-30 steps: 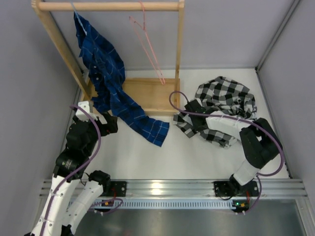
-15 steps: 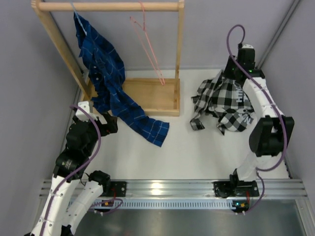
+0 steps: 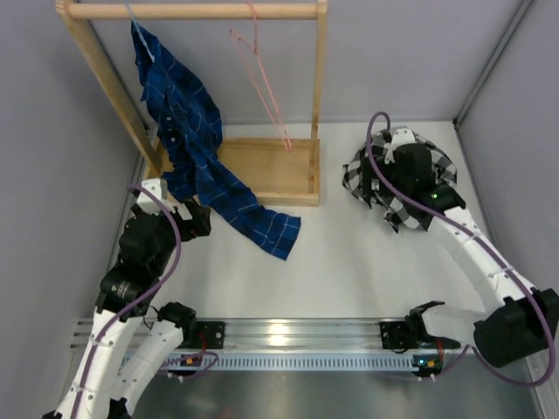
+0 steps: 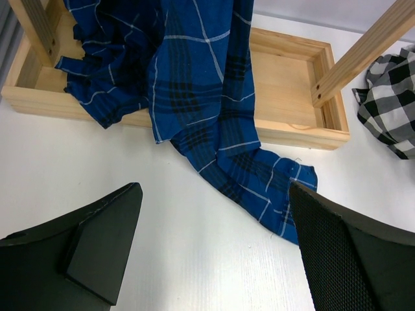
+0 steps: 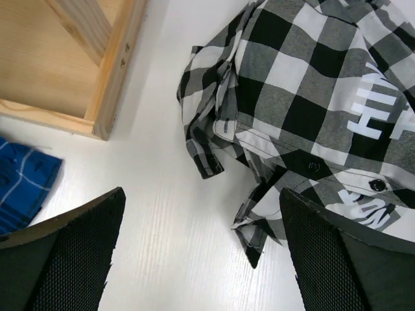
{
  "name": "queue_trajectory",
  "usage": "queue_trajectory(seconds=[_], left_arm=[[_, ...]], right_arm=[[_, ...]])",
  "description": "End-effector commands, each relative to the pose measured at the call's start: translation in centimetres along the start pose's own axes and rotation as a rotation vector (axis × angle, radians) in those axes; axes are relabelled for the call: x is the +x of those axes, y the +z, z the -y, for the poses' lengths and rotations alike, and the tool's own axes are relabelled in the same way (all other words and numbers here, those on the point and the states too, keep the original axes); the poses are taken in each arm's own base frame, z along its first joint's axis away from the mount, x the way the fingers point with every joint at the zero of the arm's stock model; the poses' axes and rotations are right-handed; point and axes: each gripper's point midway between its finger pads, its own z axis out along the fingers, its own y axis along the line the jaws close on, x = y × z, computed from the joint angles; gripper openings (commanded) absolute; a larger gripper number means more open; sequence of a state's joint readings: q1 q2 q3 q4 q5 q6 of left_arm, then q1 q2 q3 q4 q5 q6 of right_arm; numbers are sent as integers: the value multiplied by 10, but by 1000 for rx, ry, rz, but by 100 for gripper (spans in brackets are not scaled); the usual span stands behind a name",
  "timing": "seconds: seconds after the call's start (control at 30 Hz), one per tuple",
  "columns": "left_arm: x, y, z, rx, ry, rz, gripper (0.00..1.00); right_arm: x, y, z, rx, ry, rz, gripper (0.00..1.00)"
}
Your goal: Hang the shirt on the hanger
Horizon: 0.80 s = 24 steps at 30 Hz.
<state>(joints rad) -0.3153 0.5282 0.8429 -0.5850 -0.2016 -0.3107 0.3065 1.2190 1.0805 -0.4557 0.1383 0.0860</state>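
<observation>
The black-and-white checked shirt (image 3: 403, 202) lies crumpled on the table at the right, its white lettering (image 5: 373, 120) facing up. It also shows at the edge of the left wrist view (image 4: 389, 107). My right gripper (image 5: 201, 193) hovers open above the shirt's left edge (image 3: 395, 179), holding nothing, with bare table between its fingers. The pink wire hanger (image 3: 262, 78) hangs empty from the wooden rail (image 3: 192, 11). My left gripper (image 4: 215, 188) stands open and empty over the table at the left (image 3: 194, 218), near the hem of the blue shirt.
A dark blue plaid shirt (image 3: 188, 131) hangs from the rail's left end and trails over the wooden base tray (image 3: 262, 166) onto the table (image 4: 207, 84). The rack's right post (image 3: 320, 96) stands between hanger and checked shirt. Grey walls close in both sides.
The right gripper carried the checked shirt up toward the back right, then opened and let it go. The shirt dropped in a heap, the arm now over it. The left arm stayed still.
</observation>
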Motion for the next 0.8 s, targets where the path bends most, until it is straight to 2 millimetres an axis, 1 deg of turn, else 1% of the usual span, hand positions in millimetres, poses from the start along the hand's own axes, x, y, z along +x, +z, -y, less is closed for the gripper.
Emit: queue_trajectory(seconds=[0.0, 0.03, 0.07, 0.1, 0.13, 0.17, 0.2, 0.23, 0.27, 0.3, 0.33, 0.37, 0.4, 0.43, 0.47, 0.5, 0.53, 0.57, 0.6, 0.67, 0.7, 0.73, 0.77], left_arm=[[-6, 5, 8, 36, 8, 24, 98], [-6, 5, 9, 41, 9, 24, 98], [-5, 5, 9, 41, 11, 19, 98], [-5, 5, 9, 41, 13, 21, 98], [-5, 5, 8, 40, 12, 23, 98], [-6, 4, 8, 42, 10, 27, 98], [-6, 3, 8, 41, 8, 29, 98], [-5, 3, 8, 43, 8, 26, 98], [-5, 4, 9, 46, 8, 26, 98], [-4, 5, 10, 50, 10, 18, 98], [-4, 6, 10, 51, 12, 15, 98], [-2, 7, 12, 57, 13, 8, 98], [-3, 6, 11, 56, 12, 10, 98], [-3, 6, 11, 56, 12, 11, 98], [-2, 6, 12, 57, 13, 10, 98], [-3, 6, 11, 58, 14, 11, 98], [-3, 6, 11, 55, 12, 13, 98], [-3, 6, 11, 55, 12, 13, 98], [-4, 5, 11, 58, 11, 16, 98], [-3, 5, 11, 58, 13, 12, 98], [-3, 6, 12, 59, 13, 14, 98], [-3, 6, 12, 60, 15, 12, 98], [-3, 6, 12, 59, 14, 11, 98]], right_arm=[[12, 19, 7, 88, -101, -1, 97], [22, 30, 13, 132, -114, -46, 94], [20, 33, 16, 154, -118, -49, 81], [21, 37, 20, 176, -149, -63, 72], [27, 46, 26, 219, -166, -90, 61], [20, 51, 28, 236, -161, -71, 59], [24, 63, 25, 227, -179, -92, 56], [23, 69, 22, 216, -183, -91, 55], [13, 76, 18, 201, -177, -73, 49], [11, 82, 12, 176, -178, -77, 47], [19, 96, 5, 145, -180, -110, 45], [11, 100, 0, 131, -170, -97, 45], [11, 105, -3, 121, -161, -101, 45], [16, 113, -7, 101, -157, -121, 45], [12, 117, -10, 93, -151, -114, 45], [13, 121, -12, 90, -146, -115, 44], [18, 131, -15, 83, -149, -125, 44], [14, 136, -17, 78, -146, -118, 43], [12, 144, -24, 66, -103, -109, 42], [8, 148, -33, 33, -60, -84, 40], [3, 150, -37, 9, -42, -61, 39], [-7, 150, -49, -62, -19, -22, 37], [-10, 150, -53, -91, -2, -14, 36]])
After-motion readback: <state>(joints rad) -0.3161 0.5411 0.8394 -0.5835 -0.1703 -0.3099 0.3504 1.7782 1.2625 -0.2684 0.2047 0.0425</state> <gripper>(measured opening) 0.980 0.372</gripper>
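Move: The black-and-white checked shirt lies crumpled on the table; the fold by its left edge, next for the right fingers, is about 10 cm ahead, 4 cm left and 18 cm below them, with the shirt's middle level with that fold and about 13 cm right of it. The rack base's near right corner sits roughly 1 cm back, 12 cm left; the blue shirt's loose end about 9 cm back, 21 cm left. From the left hand the fold is some 21 cm ahead, 32 cm right. The right hand drops about 11 cm towards the left edge of the checked shirt, easing a little forward while its fingers narrow from wide open to less than half open and the wrist tips them down and rolls its left side down, some 20 degrees in all. It then stays at that height and slides on forward and to the left, about 5 cm each way, to bring the partly open fingertips right up to the fold beside the rack, the roll easing back by about half; whether they touch the cloth can't be told. ##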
